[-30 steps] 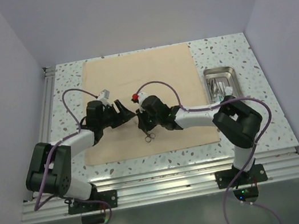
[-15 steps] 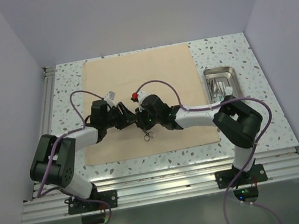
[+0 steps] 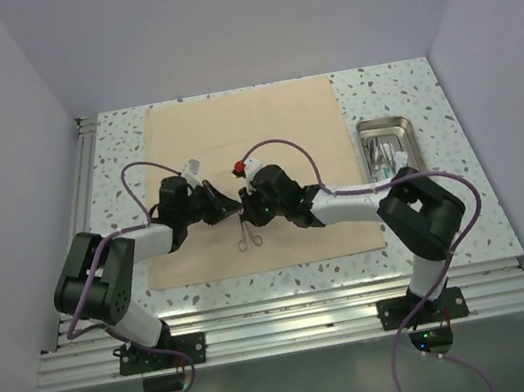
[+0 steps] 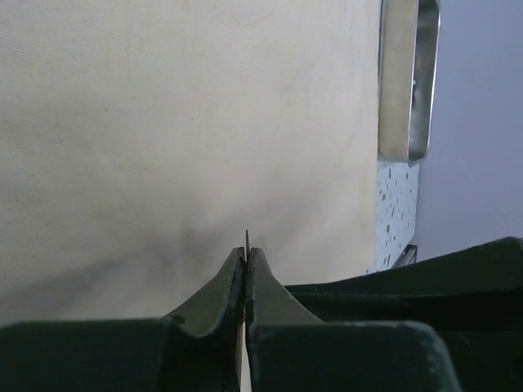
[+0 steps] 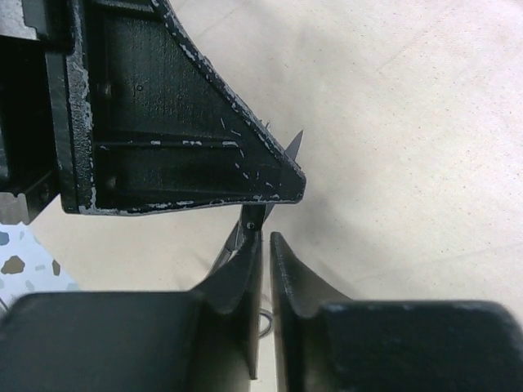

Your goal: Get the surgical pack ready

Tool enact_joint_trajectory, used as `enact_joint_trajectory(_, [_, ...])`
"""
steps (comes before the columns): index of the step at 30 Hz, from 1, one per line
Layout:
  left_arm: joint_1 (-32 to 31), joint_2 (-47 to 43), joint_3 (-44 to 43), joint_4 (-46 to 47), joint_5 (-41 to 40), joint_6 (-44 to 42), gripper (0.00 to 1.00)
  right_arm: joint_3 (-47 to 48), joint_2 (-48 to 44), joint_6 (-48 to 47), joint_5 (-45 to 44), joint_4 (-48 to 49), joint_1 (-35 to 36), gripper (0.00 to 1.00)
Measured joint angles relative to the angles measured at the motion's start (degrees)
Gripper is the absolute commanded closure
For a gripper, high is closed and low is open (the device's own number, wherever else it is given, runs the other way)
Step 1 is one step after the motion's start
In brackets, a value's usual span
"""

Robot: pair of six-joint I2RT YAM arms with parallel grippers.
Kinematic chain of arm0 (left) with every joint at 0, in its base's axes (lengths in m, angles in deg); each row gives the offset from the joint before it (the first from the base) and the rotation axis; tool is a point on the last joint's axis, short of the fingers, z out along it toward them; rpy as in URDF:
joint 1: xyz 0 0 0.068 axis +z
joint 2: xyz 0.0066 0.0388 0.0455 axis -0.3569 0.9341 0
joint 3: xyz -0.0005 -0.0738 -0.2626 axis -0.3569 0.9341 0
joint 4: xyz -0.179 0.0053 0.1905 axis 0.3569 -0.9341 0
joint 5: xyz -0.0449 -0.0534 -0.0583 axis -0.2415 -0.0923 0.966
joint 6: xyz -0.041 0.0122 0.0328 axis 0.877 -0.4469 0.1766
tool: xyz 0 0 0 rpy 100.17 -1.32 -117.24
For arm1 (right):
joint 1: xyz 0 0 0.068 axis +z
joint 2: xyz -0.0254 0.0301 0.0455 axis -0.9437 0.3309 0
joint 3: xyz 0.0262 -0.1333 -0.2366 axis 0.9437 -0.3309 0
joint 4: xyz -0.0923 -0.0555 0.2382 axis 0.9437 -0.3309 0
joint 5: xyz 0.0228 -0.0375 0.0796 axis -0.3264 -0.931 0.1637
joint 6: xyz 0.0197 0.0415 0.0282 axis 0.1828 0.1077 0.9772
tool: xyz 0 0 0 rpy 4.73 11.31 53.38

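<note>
The tan cloth sheet [image 3: 253, 147] lies flat in the middle of the table. Small metal scissors [image 3: 246, 239] are held over its near part, ring handles pointing toward the near edge. My left gripper [image 3: 227, 207] is shut on the scissors' blades; a thin blade tip [image 4: 247, 237] sticks out between its closed fingertips [image 4: 247, 253]. My right gripper [image 3: 245, 214] faces it closely. Its jaws [image 5: 267, 237] stand a narrow slit apart with cloth and part of the scissors showing between them. The scissors' pivot [image 5: 260, 214] sits just off its left fingertip. The steel tray [image 3: 391, 148] holds more instruments.
The steel tray [image 4: 400, 82] sits on the speckled tabletop [image 3: 407, 99] right of the cloth. Both arms meet over the cloth's near half, and their cables [image 3: 273, 145] arch above it. An aluminium rail [image 3: 281, 304] runs along the near edge.
My left gripper has moved right to the scissors and shut on their blades. The right jaws have eased slightly apart. The scissors' handles have shifted a little to the left.
</note>
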Motion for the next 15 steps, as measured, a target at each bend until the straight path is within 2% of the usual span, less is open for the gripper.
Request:
enact_joint_trajectory(4, [-0.07, 0.00, 0.00, 0.72, 0.57, 0.07, 1.00, -1.14, -1.22, -0.17, -0.11, 0.20, -0.02, 0.66])
enact_joint_trajectory(7, [-0.07, 0.00, 0.00, 1.05, 1.05, 0.17, 1.00, -2.27, -2.82, -0.15, 0.00, 0.35, -0.02, 0.59])
enact_joint_trajectory(10, [-0.07, -0.09, 0.00, 1.42, 1.27, 0.48, 1.00, -3.32, -4.11, 0.42, 0.87, 1.20, -0.31, 0.55])
enact_joint_trajectory(15, [-0.09, -1.31, 0.00, 1.57, 1.27, 0.55, 1.00, -3.85, -4.42, 1.86, 3.34, 2.05, -1.07, 0.55])
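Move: The scissors lie in both hands' fingertips, blades forward. From the left hand, shut near the pivot, their middle is about 3 cm back, level sideways and 1 cm lower; the right hand, on the shanks just behind, has it at its pads, level all ways. The steel tray is some 10 cm ahead of the right hand, 36 cm to its right and 7 cm lower; from the left hand it is 8 cm ahead, 37 cm right and 7 cm lower. The right hand gives the scissors over: its fingers open from nearly shut to a little under half and come free of the shanks, while it rises about 1.5 cm and eases back and slightly right, the scissors still standing between the spread fingers. The left hand keeps its shut pinch near the pivot and lifts gently, also some 1.5 cm, with hardly any turn of the wrist. ##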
